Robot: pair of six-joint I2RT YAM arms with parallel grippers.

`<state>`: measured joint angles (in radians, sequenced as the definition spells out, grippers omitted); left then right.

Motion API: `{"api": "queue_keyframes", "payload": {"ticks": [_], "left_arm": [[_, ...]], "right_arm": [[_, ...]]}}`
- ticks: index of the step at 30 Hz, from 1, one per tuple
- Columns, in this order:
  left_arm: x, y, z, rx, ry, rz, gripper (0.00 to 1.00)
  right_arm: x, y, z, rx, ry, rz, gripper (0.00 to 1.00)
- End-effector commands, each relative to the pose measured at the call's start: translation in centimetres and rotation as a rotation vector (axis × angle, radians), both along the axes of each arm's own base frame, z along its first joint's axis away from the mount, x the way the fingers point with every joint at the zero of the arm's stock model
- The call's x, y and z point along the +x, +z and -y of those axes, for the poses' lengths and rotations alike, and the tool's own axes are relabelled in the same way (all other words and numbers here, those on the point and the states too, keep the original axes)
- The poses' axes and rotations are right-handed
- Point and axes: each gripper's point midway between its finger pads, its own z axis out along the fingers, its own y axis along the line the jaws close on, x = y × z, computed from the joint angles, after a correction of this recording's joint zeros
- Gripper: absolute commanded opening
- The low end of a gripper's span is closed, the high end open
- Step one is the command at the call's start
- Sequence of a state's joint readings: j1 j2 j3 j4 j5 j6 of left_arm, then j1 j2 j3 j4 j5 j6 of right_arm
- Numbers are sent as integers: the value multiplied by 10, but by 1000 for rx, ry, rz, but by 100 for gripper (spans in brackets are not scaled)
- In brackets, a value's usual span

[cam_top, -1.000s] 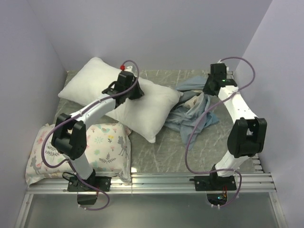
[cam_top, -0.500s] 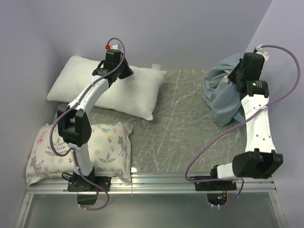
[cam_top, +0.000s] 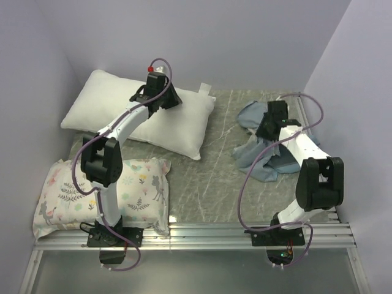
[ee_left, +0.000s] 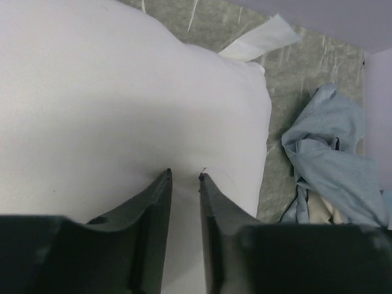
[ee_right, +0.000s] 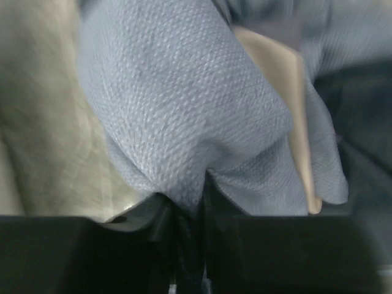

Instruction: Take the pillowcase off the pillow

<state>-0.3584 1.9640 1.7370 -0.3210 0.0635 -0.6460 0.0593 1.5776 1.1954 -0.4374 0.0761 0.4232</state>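
Observation:
The white pillow lies bare at the back left, its tag sticking out at the far edge. My left gripper rests on the pillow's right half. In the left wrist view its jaws stand slightly open, my left gripper touching the pillow with nothing pinched between the tips. The pillowcase lies crumpled on the table at the right, grey-blue side out. My right gripper is low over it. In the right wrist view a fold of the pillowcase runs down between my right gripper.
A smaller floral-print pillow lies at the near left beside the left arm's base. Walls close the left, back and right sides. An aluminium rail runs along the near edge. Grey table surface separates pillow and pillowcase.
The right arm has come down from its raised reach, and the pillowcase now lies spread on the table. The left gripper's jaws have parted on the pillow.

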Motion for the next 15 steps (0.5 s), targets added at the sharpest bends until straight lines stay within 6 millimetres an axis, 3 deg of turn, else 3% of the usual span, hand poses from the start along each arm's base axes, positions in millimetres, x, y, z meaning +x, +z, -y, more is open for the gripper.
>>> {"api": "queue_keyframes", "payload": {"ticks": [1,2,4,6,7,12,14,15], "left_arm": [[-16,35,12,-23,-37,93,31],[-21,49,10,-20,-37,124,39],[-28,52,7,8,-20,139,46],[-43,72,9,15,-42,181,55],[-51,81,4,42,-10,206,60],[-86,110,3,78,-9,272,66],[-103,112,0,93,-13,263,63],[-110,104,-2,104,-14,245,63]], "right_arm": [[5,3,-18,35,40,90,43],[2,-4,-18,31,41,73,48],[-4,-6,-17,19,47,51,59],[-8,16,-17,8,47,105,66],[-13,39,-17,3,44,159,92],[-31,114,-15,-7,40,335,97],[-40,133,-15,-1,38,378,98],[-44,138,-16,6,38,389,98]]}}
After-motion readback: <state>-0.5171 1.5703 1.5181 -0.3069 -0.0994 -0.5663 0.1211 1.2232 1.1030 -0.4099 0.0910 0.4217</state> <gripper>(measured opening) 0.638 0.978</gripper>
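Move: My left fingers, just starting to open, are at the right-hand part of the white pillow; its middle lies about 14 cm to their left, 4 cm back and 7 cm lower, with the white tag some 12 cm right and 6 cm ahead of the hand. My right fingers are still in the bunched pillowcase, whose middle is about 5 cm below, 2 cm back and 3 cm right; from that hand the pillow's middle is roughly 50 cm left and 10 cm ahead. I open both hands and back off. My right hand first carries the pillowcase down about 4 cm and slightly back, spreads its fingers wide to let the cloth go, then rises some 14 cm, tipping up. My left fingers open to about two thirds and come free of the pillow as that hand draws back and up, roughly 10 cm each way, also tipping up. ##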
